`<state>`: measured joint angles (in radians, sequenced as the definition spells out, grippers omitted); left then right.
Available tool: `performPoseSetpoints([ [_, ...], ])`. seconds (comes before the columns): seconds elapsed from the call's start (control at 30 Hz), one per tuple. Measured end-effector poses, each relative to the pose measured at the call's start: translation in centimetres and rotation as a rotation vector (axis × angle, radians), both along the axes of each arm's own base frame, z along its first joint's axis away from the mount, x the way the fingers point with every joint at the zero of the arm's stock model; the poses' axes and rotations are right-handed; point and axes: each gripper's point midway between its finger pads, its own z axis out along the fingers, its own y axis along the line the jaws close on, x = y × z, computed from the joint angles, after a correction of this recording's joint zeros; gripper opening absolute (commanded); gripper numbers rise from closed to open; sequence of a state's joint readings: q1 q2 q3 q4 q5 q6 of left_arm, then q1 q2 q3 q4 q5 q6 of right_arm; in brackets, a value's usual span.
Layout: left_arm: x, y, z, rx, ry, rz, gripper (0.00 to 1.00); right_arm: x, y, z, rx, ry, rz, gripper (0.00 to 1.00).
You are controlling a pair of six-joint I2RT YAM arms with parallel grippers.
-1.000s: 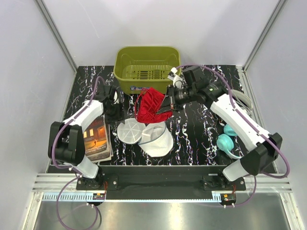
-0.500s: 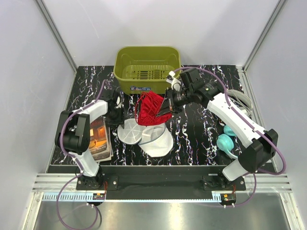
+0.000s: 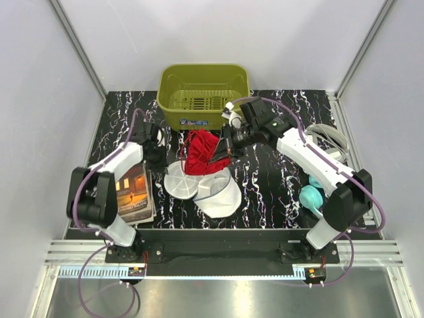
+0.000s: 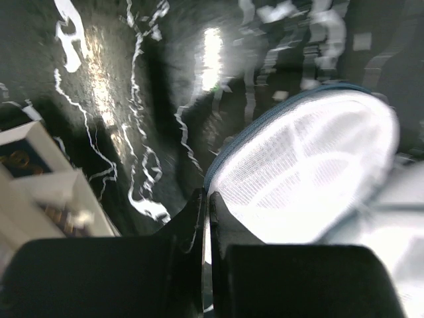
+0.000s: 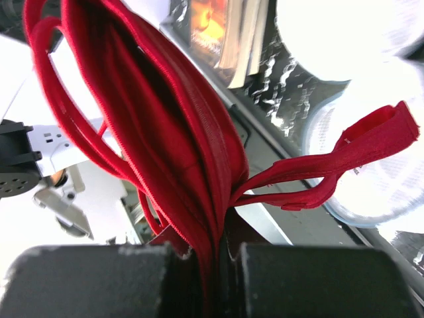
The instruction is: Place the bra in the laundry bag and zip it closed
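The red bra [image 3: 197,153] hangs bunched above the far edge of the laundry bag [image 3: 215,194], with my right gripper [image 3: 221,152] shut on it. In the right wrist view the bra [image 5: 165,132] rises from the closed fingers, a strap looping right over the white mesh bag [image 5: 381,192]. The bag lies open, its round lid [image 3: 180,180] flopped to the left. My left gripper [image 3: 161,161] sits at the lid's left rim. In the left wrist view it [image 4: 207,197] is shut, its tips pinching the blue-grey rim of the mesh lid [image 4: 305,165].
An olive-green basket [image 3: 202,96] stands at the back, just behind the bra. A book [image 3: 132,192] lies left of the bag, under the left arm. Teal headphones [image 3: 311,195] and a white grey-rimmed item [image 3: 333,138] sit on the right.
My left gripper has closed at the bag's rim. The right arm has carried the bra a little left and nearer, over the bag.
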<state>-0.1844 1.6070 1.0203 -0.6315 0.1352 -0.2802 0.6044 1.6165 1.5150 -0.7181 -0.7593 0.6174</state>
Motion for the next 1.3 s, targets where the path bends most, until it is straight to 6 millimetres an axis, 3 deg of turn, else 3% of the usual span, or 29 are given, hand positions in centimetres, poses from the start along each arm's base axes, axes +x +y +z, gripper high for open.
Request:
performPoseSetpoints([
  [0.13,0.2,-0.6,3.5,-0.049,-0.096,0.005,0.0,-1.2,1.0,-0.8,0.028,0.037,0.046,0.0],
  [0.23,-0.1,-0.9,5.5,-0.081,-0.141,0.01,0.0,-2.3,1.1,-3.0,0.013,0.09,0.074,0.0],
  [0.4,-0.8,-1.5,6.9,-0.12,-0.157,0.011,0.0,-3.4,0.3,-8.2,-0.08,0.207,0.065,0.0],
  [0.5,-1.4,-1.7,7.5,-0.137,-0.161,0.015,0.0,-3.3,0.1,-10.0,-0.126,0.247,0.035,0.0],
  [0.77,-3.2,-2.0,10.2,-0.189,-0.219,0.035,0.0,-2.8,-0.4,-11.8,-0.213,0.319,-0.062,0.0],
  [1.1,-5.2,-3.2,14.3,-0.283,-0.301,0.028,0.0,-3.9,-3.0,-14.8,-0.343,0.405,-0.133,0.0],
  [1.3,-6.1,-4.0,17.2,-0.326,-0.345,0.009,0.0,-3.5,-4.0,-15.6,-0.39,0.405,-0.172,0.0],
])
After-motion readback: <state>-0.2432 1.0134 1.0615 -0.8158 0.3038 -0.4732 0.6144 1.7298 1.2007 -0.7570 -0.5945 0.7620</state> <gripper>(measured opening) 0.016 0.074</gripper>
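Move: The left hand already pinches the outer-left rim of the bag's round lid, whose middle lies about 7 cm to its right, 2 cm back and 4 cm lower; the books lie roughly 9 cm to its left and 7 cm back, the laundry bag some 19 cm to its right and 5 cm back. The right hand holds the bra high: the bag is about 24 cm below it, 1 cm ahead and 2 cm left, with the lid's middle 14 cm left and 5 cm ahead, just as low. Keeping its grip on the red bra, the right hand lowers it about 15 cm into the open mouth of the laundry bag, easing back a little and first slightly left, then right, while the wrist turns some 30 degrees so that the fingers point more steeply down. Meanwhile the left hand keeps pinching the lid's rim and lifts it roughly 17 cm, drawing back towards its base and a little to the right as its fingers tilt over to the right, holding the lid up and away from the mouth. ##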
